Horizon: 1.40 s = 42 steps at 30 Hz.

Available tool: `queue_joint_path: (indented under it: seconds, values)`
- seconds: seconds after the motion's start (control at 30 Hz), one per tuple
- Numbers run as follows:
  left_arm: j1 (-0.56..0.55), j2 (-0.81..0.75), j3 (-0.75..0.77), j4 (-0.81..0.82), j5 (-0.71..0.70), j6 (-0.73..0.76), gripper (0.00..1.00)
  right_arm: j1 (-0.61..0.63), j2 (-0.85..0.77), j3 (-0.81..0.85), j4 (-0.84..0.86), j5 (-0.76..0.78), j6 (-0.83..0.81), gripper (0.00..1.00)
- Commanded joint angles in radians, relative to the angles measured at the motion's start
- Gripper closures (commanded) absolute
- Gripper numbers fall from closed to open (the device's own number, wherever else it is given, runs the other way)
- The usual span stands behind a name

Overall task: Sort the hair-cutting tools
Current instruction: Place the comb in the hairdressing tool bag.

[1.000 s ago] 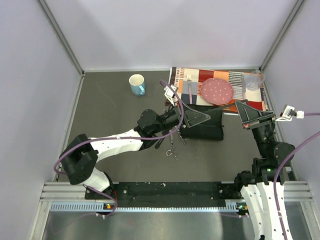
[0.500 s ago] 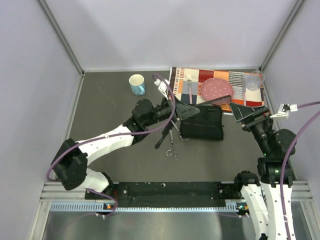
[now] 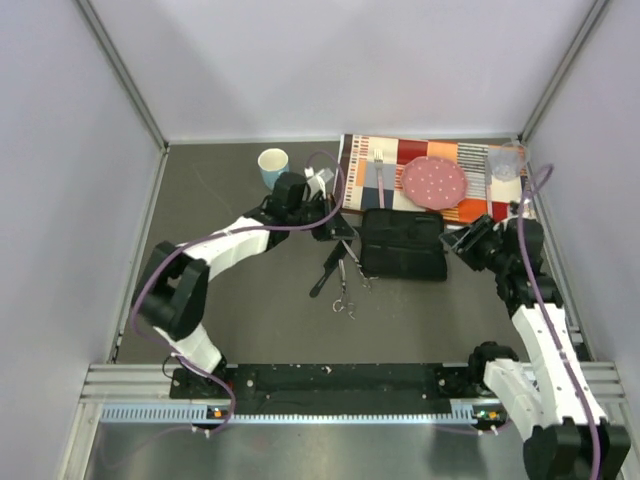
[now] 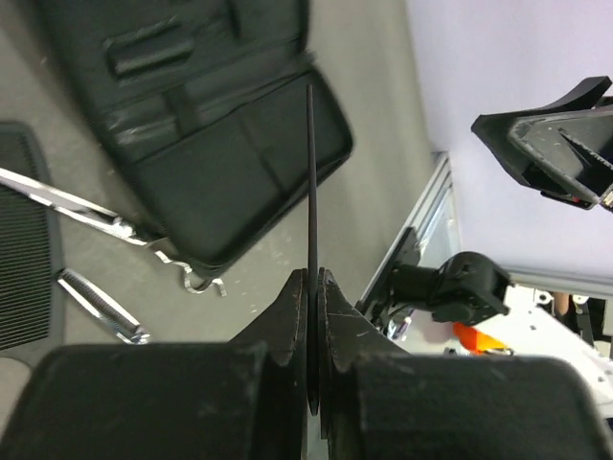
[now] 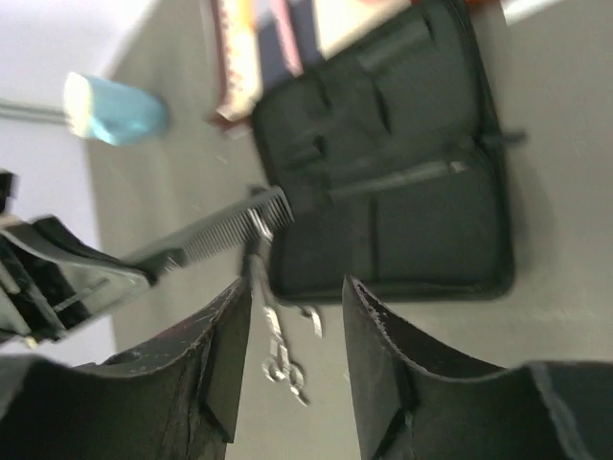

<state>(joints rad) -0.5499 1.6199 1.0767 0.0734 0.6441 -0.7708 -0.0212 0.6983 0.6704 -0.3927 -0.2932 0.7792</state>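
My left gripper [image 4: 311,273] is shut on the flat black comb [image 4: 310,172], seen edge-on here. In the right wrist view the comb [image 5: 220,235] reaches from that gripper to the case's corner. From above, the left gripper [image 3: 336,227] hovers just left of the open black case [image 3: 403,245]. Two silver scissors [image 3: 345,292] and the slim black handled comb [image 3: 326,271] lie on the table in front of it. My right gripper [image 3: 460,243] hangs by the case's right edge, and its fingers [image 5: 297,287] are open with nothing between them.
A striped placemat [image 3: 470,155] at the back right carries a pink plate [image 3: 433,182], a fork [image 3: 380,180] and a clear cup [image 3: 505,162]. A blue mug [image 3: 273,167] stands at the back left. Walls close in the table on both sides.
The comb passed from the right gripper to the left, which shut on it and drew it leftward. The right gripper let go, opened and dropped beside the case.
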Motion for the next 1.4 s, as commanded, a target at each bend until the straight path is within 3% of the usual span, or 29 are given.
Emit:
queue_joint_path:
  seconds: [0.0, 0.17, 0.57, 0.93, 1.37]
  values:
    - [0.013, 0.133, 0.071, -0.1, 0.117, 0.085, 1.0, 0.081, 0.131, -0.051, 0.02, 0.067, -0.058, 0.6]
    - [0.028, 0.199, 0.083, -0.101, 0.063, 0.076, 1.0, 0.132, 0.274, -0.063, 0.063, 0.134, -0.084, 0.69]
    - [0.054, 0.291, 0.108, -0.155, 0.095, 0.1, 1.0, 0.142, 0.579, -0.072, 0.12, 0.21, -0.098, 0.87]
    - [0.054, 0.374, 0.123, -0.193, 0.14, 0.001, 1.0, 0.144, 0.685, -0.054, 0.107, 0.273, -0.089, 0.91]
    - [0.062, 0.374, 0.077, -0.139, 0.032, -0.12, 1.0, 0.158, 0.739, -0.054, 0.115, 0.313, -0.086, 0.93]
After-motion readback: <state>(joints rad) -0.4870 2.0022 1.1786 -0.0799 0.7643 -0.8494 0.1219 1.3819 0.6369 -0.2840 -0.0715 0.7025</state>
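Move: The bag's near-half strap, where the held comb is headed, lies about 13 cm right of the left hand, level with it and some 17 cm below. The long scissors lie 2 cm right, level, and 18 cm down; the handled comb is about 6 cm left, 2 cm nearer. From the right hand, the bag's near-right part is 2 cm ahead and 19 cm down; the strap is 4 cm ahead, 12 cm left, and the zip pull 9 cm ahead, 3 cm right. Drop the right gripper about 19 cm onto the bag's near-right part, closing its half-open fingers and tipping them some 35 degrees further down, then let the shut tips press there. Lower the left gripper some 13 cm, fast then slowly, keeping the comb pinched; roll the hand nearly 30 degrees, forward side down, to bring the comb's free end to the strap. ##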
